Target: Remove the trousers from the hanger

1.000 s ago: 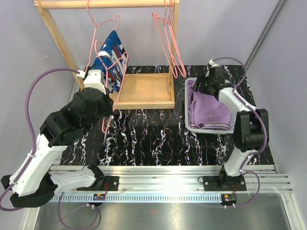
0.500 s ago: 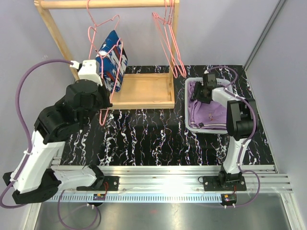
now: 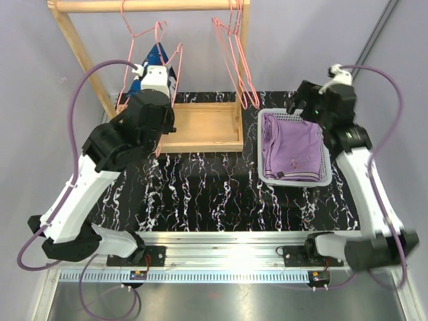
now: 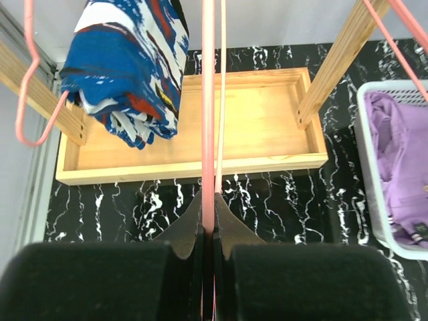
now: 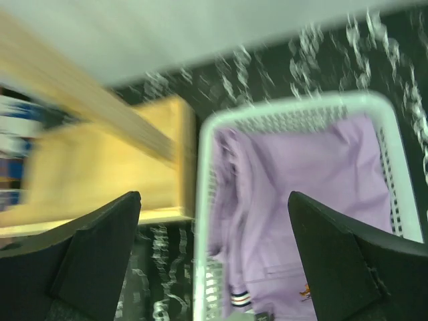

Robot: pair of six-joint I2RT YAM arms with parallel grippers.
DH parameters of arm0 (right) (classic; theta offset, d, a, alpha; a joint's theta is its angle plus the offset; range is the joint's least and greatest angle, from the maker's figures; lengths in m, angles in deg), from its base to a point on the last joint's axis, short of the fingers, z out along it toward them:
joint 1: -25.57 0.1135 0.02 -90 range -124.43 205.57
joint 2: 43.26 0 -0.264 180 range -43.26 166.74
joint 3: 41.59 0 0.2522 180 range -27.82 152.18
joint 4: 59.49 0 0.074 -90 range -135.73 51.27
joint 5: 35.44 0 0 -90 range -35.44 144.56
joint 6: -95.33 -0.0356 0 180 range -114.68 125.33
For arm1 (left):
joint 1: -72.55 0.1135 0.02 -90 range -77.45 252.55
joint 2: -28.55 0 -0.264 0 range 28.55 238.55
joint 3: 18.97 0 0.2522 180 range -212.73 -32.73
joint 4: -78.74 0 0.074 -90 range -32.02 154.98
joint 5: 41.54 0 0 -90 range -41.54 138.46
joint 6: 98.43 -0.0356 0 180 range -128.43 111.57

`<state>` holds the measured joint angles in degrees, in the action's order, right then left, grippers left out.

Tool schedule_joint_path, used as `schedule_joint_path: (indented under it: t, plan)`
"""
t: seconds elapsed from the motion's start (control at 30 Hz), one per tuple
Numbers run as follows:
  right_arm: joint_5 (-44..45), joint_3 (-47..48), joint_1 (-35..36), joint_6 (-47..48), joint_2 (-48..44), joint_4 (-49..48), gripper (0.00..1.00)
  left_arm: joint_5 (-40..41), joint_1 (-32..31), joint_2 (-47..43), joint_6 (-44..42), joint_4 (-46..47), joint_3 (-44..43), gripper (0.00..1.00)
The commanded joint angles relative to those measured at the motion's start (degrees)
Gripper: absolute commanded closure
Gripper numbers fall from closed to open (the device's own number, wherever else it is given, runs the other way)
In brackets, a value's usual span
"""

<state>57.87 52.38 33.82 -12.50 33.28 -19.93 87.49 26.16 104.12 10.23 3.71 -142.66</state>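
Note:
The dark blue trousers (image 4: 127, 63) with white and red splashes hang folded over a pink wire hanger (image 4: 208, 100) on the wooden rack. My left gripper (image 4: 208, 204) is shut on a wire of that hanger, just right of the trousers. In the top view the left gripper (image 3: 160, 63) is raised at the rack and hides most of the blue trousers (image 3: 134, 87). The lilac trousers (image 3: 294, 147) lie in the white basket (image 3: 293, 180). My right gripper (image 3: 304, 100) is open and empty above the basket's far edge; its view shows the lilac trousers (image 5: 314, 194) below, blurred.
The wooden rack bar (image 3: 147, 5) crosses the back. Two more empty pink hangers (image 3: 237, 60) hang at its right end. A shallow wooden tray (image 3: 200, 127) forms the rack's base, with slanted posts (image 4: 338, 60) beside it. The basket (image 4: 374, 167) stands right of the tray.
My left arm has risen and swung right, carrying the hanger and blue trousers up. My right gripper has lifted out of the basket, away from the lilac trousers, and moved back and right.

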Motion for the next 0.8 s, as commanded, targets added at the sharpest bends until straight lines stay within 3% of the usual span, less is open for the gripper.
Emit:
schedule_joint_path:
  t: [0.0, 0.27, 0.37, 0.6, 0.77]
  plan:
    - [-6.8, -4.2, 0.1, -0.5, -12.1, 3.1, 0.00, 2.1, 0.2, 2.0, -4.3, 6.9, -2.8, 1.00]
    - [-23.4, -11.8, 0.1, -4.5, -38.0, 5.1, 0.01, -3.8, 5.3, 9.0, -10.2, 19.6, -3.6, 1.00]
    - [-25.1, -15.0, 0.1, -6.2, -46.0, 5.8, 0.00, -6.2, 6.3, 11.5, -13.0, 24.4, -5.0, 1.00]
    - [-32.2, -21.1, 0.1, -12.1, -53.2, 6.5, 0.00, -13.4, 10.9, 20.0, -14.0, 29.7, -10.9, 1.00]
    - [-36.1, -23.3, 0.1, -12.9, -56.0, 7.1, 0.01, -16.8, 13.7, 30.5, -13.3, 24.8, -20.5, 1.00]
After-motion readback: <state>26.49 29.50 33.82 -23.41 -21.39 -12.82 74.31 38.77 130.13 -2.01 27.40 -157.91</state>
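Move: Ahead of the left hand, which already holds the empty pink hanger, the bare stretch of rack rail lies about 18 cm forward, 8 cm right and 22 cm up. The blue trousers hang some 16 cm ahead of that hand, 5 cm left and 3 cm lower; the spare hangers are about 18 cm ahead, 17 cm right and 10 cm up. Below the open right hand, the purple trousers in the basket lie roughly 28 cm down and 2 cm right. Carrying the empty hanger forward about 17 cm and some 6 cm right, almost level, the left hand brings it past the blue trousers to the rack rail, fingers still shut and tipping up slightly. Meanwhile the open right hand swings back about 27 cm from over the basket, first rising some 11 cm, then sinking about half of that, drifting left and turning some 30 degrees counter-clockwise. ##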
